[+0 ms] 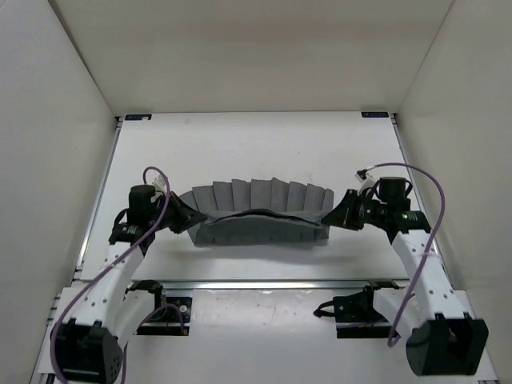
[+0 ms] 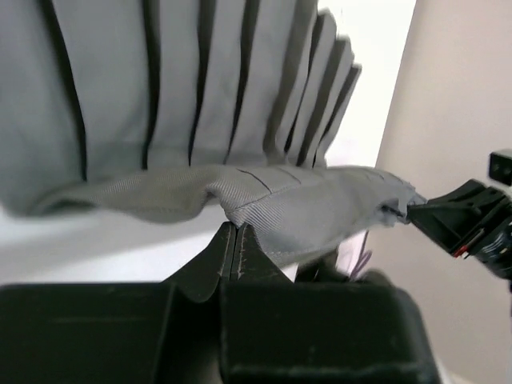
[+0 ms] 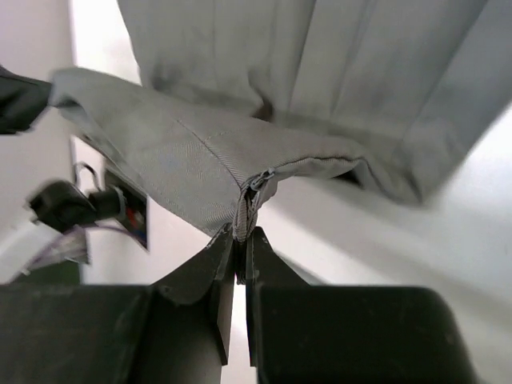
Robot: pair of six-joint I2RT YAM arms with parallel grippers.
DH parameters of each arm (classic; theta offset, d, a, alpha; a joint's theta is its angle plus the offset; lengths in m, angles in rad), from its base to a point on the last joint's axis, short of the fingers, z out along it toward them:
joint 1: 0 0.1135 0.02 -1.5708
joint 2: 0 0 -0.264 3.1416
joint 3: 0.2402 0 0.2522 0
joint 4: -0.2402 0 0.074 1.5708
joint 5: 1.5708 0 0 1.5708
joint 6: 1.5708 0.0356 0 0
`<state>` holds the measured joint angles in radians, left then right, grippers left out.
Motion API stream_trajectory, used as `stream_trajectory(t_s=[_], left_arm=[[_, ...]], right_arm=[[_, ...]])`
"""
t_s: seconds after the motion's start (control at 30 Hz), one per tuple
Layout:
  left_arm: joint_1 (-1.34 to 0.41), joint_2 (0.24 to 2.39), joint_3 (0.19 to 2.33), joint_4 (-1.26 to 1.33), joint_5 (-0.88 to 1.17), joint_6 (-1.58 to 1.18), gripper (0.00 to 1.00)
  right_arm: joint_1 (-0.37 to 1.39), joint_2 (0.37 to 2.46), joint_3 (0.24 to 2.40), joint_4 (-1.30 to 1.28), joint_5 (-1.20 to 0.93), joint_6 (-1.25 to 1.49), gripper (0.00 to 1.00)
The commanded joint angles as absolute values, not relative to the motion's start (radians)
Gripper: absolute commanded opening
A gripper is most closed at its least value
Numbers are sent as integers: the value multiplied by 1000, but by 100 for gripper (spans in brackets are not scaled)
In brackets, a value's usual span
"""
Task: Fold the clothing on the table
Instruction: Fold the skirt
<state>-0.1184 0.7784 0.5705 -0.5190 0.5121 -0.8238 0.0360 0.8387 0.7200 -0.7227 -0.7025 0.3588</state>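
The clothing, a dark grey pleated skirt, lies across the middle of the white table, its near edge lifted and folded over towards the back. My left gripper is shut on the skirt's left end, and my right gripper is shut on its right end. From the left wrist, the fingertips pinch a doubled hem of the clothing. Seen from the right wrist, the fingers clamp a seam of the clothing, which hangs taut between both hands.
White enclosure walls stand at the left, right and back. A metal rail runs along the table's near edge, with the arm bases just below it. Purple cables loop off both arms.
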Motion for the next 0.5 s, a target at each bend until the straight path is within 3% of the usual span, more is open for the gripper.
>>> stream_trajectory(t_s=[0.0, 0.23, 0.27, 0.3, 0.33, 0.37, 0.47], left_arm=[[-72, 908, 584, -251, 545, -864, 0], [-43, 1276, 731, -62, 528, -861, 1], [-44, 1345, 771, -49, 531, -858, 12], [-40, 1418, 817, -32, 541, -854, 32], [-38, 1451, 837, -11, 537, -847, 34], [-38, 1509, 872, 20, 554, -851, 38], [-11, 1591, 925, 78, 581, -879, 62]], right_arm=[[-41, 945, 739, -435, -817, 420, 0], [-42, 1248, 793, -103, -813, 589, 0], [-34, 1309, 807, -39, -802, 606, 0], [-11, 1374, 833, -23, -775, 606, 0], [-5, 1440, 869, -11, -766, 600, 5], [17, 1465, 896, 23, -743, 591, 20], [22, 1564, 943, 58, -626, 592, 32]])
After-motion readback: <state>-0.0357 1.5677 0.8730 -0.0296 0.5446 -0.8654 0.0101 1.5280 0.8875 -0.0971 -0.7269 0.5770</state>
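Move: Both hands already hold the skirt's waistband, shut, one corner each and roughly 14 cm up. The left end of the skirt's pleated hem lies about 15 cm ahead of the left hand and 4 cm to its left. The right end lies some 15 cm ahead of the right hand and 4 cm to its right. The near fold is about 4 cm back from the left hand and 17 cm to its right, its middle roughly midway between the hands. Still pinching the waistband corners, both hands sweep them forward in parallel, some 17 cm towards the pleated hem, sinking about 4 cm as they go. Late in the sweep, while still travelling, the fingers open: the left past half and its corner comes free, the right less far, with cloth still near its tips. ##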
